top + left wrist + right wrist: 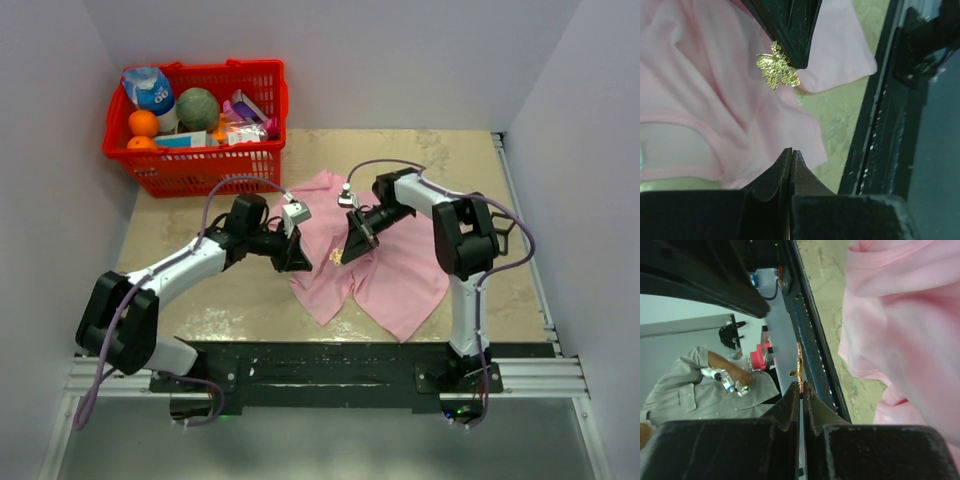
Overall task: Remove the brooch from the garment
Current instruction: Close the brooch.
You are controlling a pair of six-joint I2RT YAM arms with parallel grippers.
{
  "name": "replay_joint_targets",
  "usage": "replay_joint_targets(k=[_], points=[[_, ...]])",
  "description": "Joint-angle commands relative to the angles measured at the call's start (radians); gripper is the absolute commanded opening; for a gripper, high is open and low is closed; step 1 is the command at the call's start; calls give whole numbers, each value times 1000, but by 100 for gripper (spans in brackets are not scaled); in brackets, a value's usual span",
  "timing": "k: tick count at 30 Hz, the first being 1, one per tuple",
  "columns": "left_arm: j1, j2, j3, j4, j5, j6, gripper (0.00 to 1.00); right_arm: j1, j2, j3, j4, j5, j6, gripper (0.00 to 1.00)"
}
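The garment (390, 270) is a light pink T-shirt lying rumpled on the table between the two arms. The brooch (799, 365), a small gold flower cluster, is pinched edge-on in my shut right gripper (801, 385). In the right wrist view it stands apart from the cloth (910, 315). The left wrist view shows the brooch (777, 70) face-on under the right gripper's dark fingers (790, 30), over the garment (700, 75). From above, the brooch (336, 257) is a gold speck at the right gripper (350, 252). My left gripper (791, 151) is shut at the shirt's left edge (297, 262), with nothing seen between its tips.
A red basket (200, 175) with fruit, a bottle and packets stands at the back left. The black base rail (330, 360) runs along the near table edge. Pale walls close in on both sides. A person (700, 390) sits beyond the table in the right wrist view.
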Motion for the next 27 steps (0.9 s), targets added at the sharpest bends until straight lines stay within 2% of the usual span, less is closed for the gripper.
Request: replay_joint_targets(k=[1, 3, 5, 15, 20, 27], points=[[0, 44, -46, 260, 183, -251, 0, 3, -118, -17, 24, -110, 54, 0], [0, 67, -75, 404, 230, -370, 0, 3, -148, -25, 64, -116, 81, 0], [0, 87, -90, 474, 258, -417, 0, 3, -175, -32, 93, -123, 114, 0], [-2, 177, -46, 572, 277, -492, 0, 5, -209, -42, 112, -113, 146, 0], [-13, 219, 14, 568, 313, -497, 0, 8, -217, -51, 135, -108, 164, 0], [-31, 199, -8, 572, 356, -510, 0, 8, -214, -37, 156, -99, 189, 0]])
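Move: The brooch, pinched edge-on in the right fingertips, is about 7 cm to the left hand's right, 2 cm ahead and some 2 cm lower. The right fingertips are roughly 8 cm to its right, 1 cm ahead and 2 cm down; the garment's middle lies about 12 cm right, 2 cm ahead and 12 cm below. From the right hand, the brooch sits 2 cm left, 1 cm back and 1 cm below. No new contact is clear. The shut left fingers close in beside the brooch, going about 5 cm right and finally rising some 2 cm, while they roll and tilt up nearer level by roughly 20 degrees. Meanwhile the right hand keeps its pinch, lifts the brooch about 5 cm early on, then holds it there almost still. ##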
